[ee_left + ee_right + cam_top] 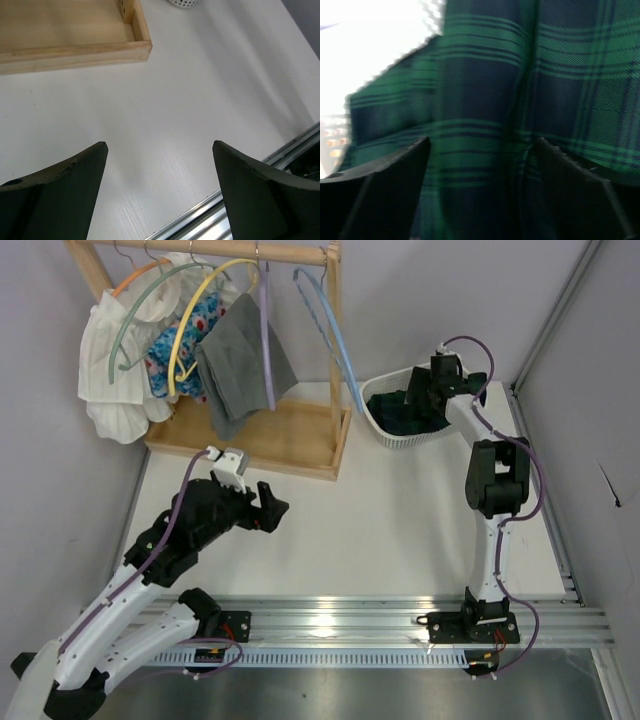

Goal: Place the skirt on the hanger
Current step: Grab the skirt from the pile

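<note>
The skirt, dark green and navy plaid, lies bunched in a white perforated basket at the back right. My right gripper reaches down into the basket. In the right wrist view the skirt fills the picture, and the right gripper is open just above the cloth. An empty light blue hanger hangs at the right end of the wooden rack. My left gripper is open over bare table, holding nothing; the left wrist view shows this gripper wide apart above the white tabletop.
The wooden rack stands at the back left on a wooden tray base, whose corner is. Other hangers carry white, floral and grey garments. A metal rail runs along the near edge.
</note>
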`<state>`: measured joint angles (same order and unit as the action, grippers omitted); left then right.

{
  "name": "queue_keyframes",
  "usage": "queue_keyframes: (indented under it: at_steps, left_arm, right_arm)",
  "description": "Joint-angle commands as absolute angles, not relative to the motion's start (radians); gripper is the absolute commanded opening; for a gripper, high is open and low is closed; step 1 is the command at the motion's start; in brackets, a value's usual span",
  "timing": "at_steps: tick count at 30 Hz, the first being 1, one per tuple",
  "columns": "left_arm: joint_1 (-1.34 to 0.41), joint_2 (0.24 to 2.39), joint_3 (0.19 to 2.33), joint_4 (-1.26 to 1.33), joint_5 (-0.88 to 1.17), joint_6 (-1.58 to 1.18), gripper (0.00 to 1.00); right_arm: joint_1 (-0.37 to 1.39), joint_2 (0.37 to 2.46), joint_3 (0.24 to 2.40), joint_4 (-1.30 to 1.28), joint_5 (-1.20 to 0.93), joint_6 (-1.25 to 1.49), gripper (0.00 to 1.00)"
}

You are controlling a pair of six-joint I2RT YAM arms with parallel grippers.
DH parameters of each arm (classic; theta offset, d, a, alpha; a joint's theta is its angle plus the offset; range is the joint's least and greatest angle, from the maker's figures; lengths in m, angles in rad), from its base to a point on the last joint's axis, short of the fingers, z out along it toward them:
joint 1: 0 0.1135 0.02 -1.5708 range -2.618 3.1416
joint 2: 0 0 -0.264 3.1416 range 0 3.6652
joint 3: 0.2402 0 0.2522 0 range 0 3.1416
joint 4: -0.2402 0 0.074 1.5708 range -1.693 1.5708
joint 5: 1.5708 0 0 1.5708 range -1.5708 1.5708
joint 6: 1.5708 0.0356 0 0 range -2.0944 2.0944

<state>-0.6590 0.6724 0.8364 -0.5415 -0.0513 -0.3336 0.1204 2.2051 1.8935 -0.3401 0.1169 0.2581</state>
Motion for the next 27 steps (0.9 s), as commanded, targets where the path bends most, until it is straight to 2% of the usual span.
queue_keyframes:
  at_steps: [1,2,5,6,7,18,27]
  left_arm:
    - [-0.664,0.666,0.816,-0.506,-0.074,-0.379,0.93]
    - [-0.664,0.664,0.812,-0.503,-0.074,-0.380,0.93]
    - [-0.664,0.666,0.799,-0.499,-0.077,-0.380,0.93]
    - [-0.664,0.669,0.796,-0.489,-0.075,-0.380,0.93]
    - [-0.664,0.669,0.779,-0.482,-0.072,-0.380,0.93]
    - [-0.664,0.742,0.713,-0.367,-0.008,-0.380,0.92]
    - [-0.664,0.772,0.684,-0.290,0.061,-0.368,0.92]
  right_arm:
    - [0.110,2.218,1.944,-0.362,0.164,0.218,0.90]
    - [0.109,2.220,1.948,-0.359,0.163,0.210,0.84]
    - [0.107,2.217,1.973,-0.364,0.163,0.193,0.38]
    - [0.104,2.212,1.983,-0.365,0.160,0.192,0.10]
    - [0.103,2.207,1.994,-0.374,0.155,0.193,0.00]
    - [0.101,1.964,2.147,-0.400,0.041,0.163,0.00]
    - [0.120,1.678,2.131,-0.472,-0.015,0.132,0.00]
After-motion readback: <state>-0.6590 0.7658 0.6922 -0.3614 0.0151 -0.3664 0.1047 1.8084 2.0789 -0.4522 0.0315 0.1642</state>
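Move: The dark green plaid skirt in the white basket is right at my right hand: its middle is about 3 cm left, 2 cm back and 4 cm below, with a raised fold already between my open fingers. The basket's middle sits some 4 cm left, 1 cm back and 6 cm down; the foot of the rack's right post is roughly 26 cm left, 3 cm back and 10 cm below. From my left hand the skirt lies about 37 cm ahead, 36 cm right and 16 cm lower. I shut my right fingers on the skirt's fold while easing a couple of centimetres right and slightly down, then, still pinching it, lift some 27 cm up out of the basket, ever faster, tipping the fingertips up about 25 degrees and drawing back late in the rise. My empty left hand, open, sinks about 5 cm and drifts a little right. ##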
